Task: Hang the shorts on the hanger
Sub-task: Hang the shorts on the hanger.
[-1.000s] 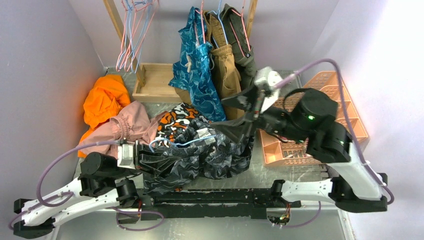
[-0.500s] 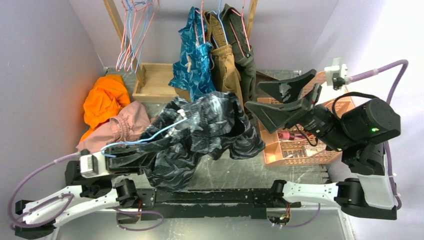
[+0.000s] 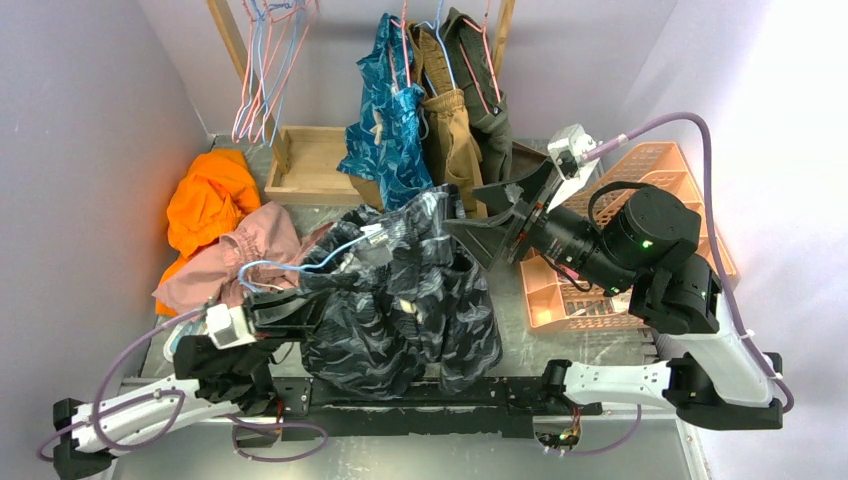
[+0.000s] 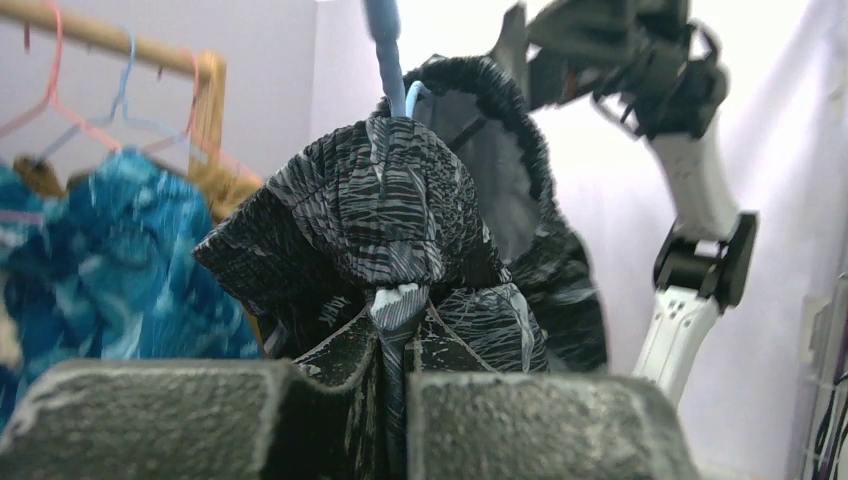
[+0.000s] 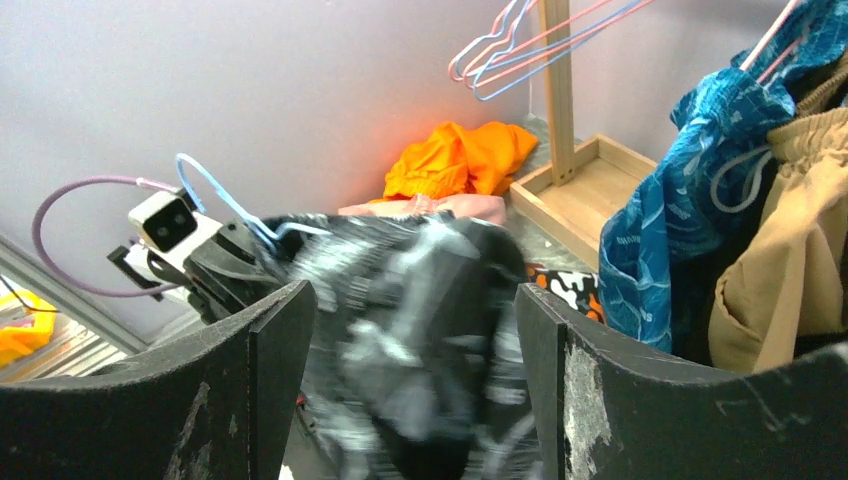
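The shorts, dark charcoal with a grey streaky print, hang off the table in a bunched drape at centre. My left gripper is shut on their fabric; in the left wrist view a fold is pinched between the jaws of that gripper. The light-blue hanger runs through the waist, and its wire rises above the cloth. My right gripper stands open just right of the shorts' upper edge. In the right wrist view, the blurred shorts show beyond the open fingers of the gripper, which hold nothing.
Orange cloth and pink cloth lie at left. A wooden rack base stands behind, with spare hangers and hung teal and tan garments. A peach basket sits at right. Blotchy black-orange-white shorts lie under.
My left gripper held the shorts and hanger off the table. The right gripper swung away to the right, then came back beside the shorts' upper edge, still open.
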Controlling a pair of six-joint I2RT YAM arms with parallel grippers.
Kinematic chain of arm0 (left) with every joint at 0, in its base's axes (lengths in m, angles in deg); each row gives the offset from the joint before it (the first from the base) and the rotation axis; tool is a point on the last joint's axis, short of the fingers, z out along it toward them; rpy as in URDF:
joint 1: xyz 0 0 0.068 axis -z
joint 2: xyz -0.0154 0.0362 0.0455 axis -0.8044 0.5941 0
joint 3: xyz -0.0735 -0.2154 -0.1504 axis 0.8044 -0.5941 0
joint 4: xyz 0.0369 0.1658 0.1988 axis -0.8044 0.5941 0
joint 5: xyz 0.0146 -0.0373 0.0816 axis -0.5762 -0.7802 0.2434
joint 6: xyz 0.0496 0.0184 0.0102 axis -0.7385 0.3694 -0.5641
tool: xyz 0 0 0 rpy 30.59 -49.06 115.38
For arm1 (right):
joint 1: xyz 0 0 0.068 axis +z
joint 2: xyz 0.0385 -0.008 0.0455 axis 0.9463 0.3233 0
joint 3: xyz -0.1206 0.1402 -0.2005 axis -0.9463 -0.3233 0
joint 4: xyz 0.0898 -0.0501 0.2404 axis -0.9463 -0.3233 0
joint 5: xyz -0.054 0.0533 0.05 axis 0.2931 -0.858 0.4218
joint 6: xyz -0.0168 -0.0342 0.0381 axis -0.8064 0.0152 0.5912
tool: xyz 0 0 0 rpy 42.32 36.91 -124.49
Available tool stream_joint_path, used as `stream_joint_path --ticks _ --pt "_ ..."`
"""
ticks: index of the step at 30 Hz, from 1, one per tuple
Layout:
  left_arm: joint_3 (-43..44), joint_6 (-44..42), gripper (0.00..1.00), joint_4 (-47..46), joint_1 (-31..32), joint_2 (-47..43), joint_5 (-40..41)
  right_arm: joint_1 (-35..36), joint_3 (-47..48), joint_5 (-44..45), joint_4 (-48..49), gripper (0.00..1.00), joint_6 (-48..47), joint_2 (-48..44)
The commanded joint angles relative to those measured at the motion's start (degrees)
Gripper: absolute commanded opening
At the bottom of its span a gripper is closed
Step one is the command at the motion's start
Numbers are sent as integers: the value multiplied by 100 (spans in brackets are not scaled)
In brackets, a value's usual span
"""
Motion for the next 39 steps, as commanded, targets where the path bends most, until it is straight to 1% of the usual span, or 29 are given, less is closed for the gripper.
stream_joint_path --ticks 1,5,9,11,13,16,19,21,23,29,33,35,39 --pt "-49 102 7 -973 12 149 578 4 244 254 -204 76 17 -19" --pt "272 35 7 -544 12 366 458 -3 765 215 -636 74 -24 292" --pt "451 47 7 -242 12 539 579 -1 1333 336 -1527 70 93 977" --pt "500 72 7 -157 12 627 668 0 1395 525 -1836 67 166 1184" --pt "498 92 7 -140 12 686 743 3 1232 643 -1846 66 210 1236" --pt "516 94 7 -136 12 746 757 7 1037 598 -1696 65 248 1259" --pt "633 84 7 34 12 844 756 5 916 205 -1359 65 293 1264" --pt "717 75 7 142 12 938 742 1 869 115 -1191 66 306 1312" --pt "768 82 7 198 12 1006 703 -2 927 282 -1248 66 278 1462" --pt "862 116 7 352 12 1039 652 12 953 1298 -1519 66 272 1741" --pt "857 134 7 410 12 973 643 9 999 1349 -1701 65 223 1881" --pt "858 145 7 441 12 967 649 11 1008 1311 -1698 58 214 1921" --pt "870 194 7 533 13 1005 595 13 1123 1290 -1703 33 204 1984"
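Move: The right gripper, open, is after the waistband where the hanger enters: about 10 cm to its left, 3 cm ahead and some 10 cm below. From the left gripper, already shut on the shorts' near edge, that spot is roughly 7 cm ahead, 9 cm right and 3 cm up; the hanger's hook is some 9 cm left, level ahead, 6 cm higher. The brown trousers hang about 22 cm straight ahead of the right hand and 20 cm lower. Sink the right gripper about 10 cm while easing it some 6 cm forward and 6 cm left to the waistband, tipping its fingers down roughly 25 degrees. Straddle the waistband fold at the hanger and start closing, to about half open at the end. Keep the left grip shut on the shorts, carrying them a few centimetres forward and right. ##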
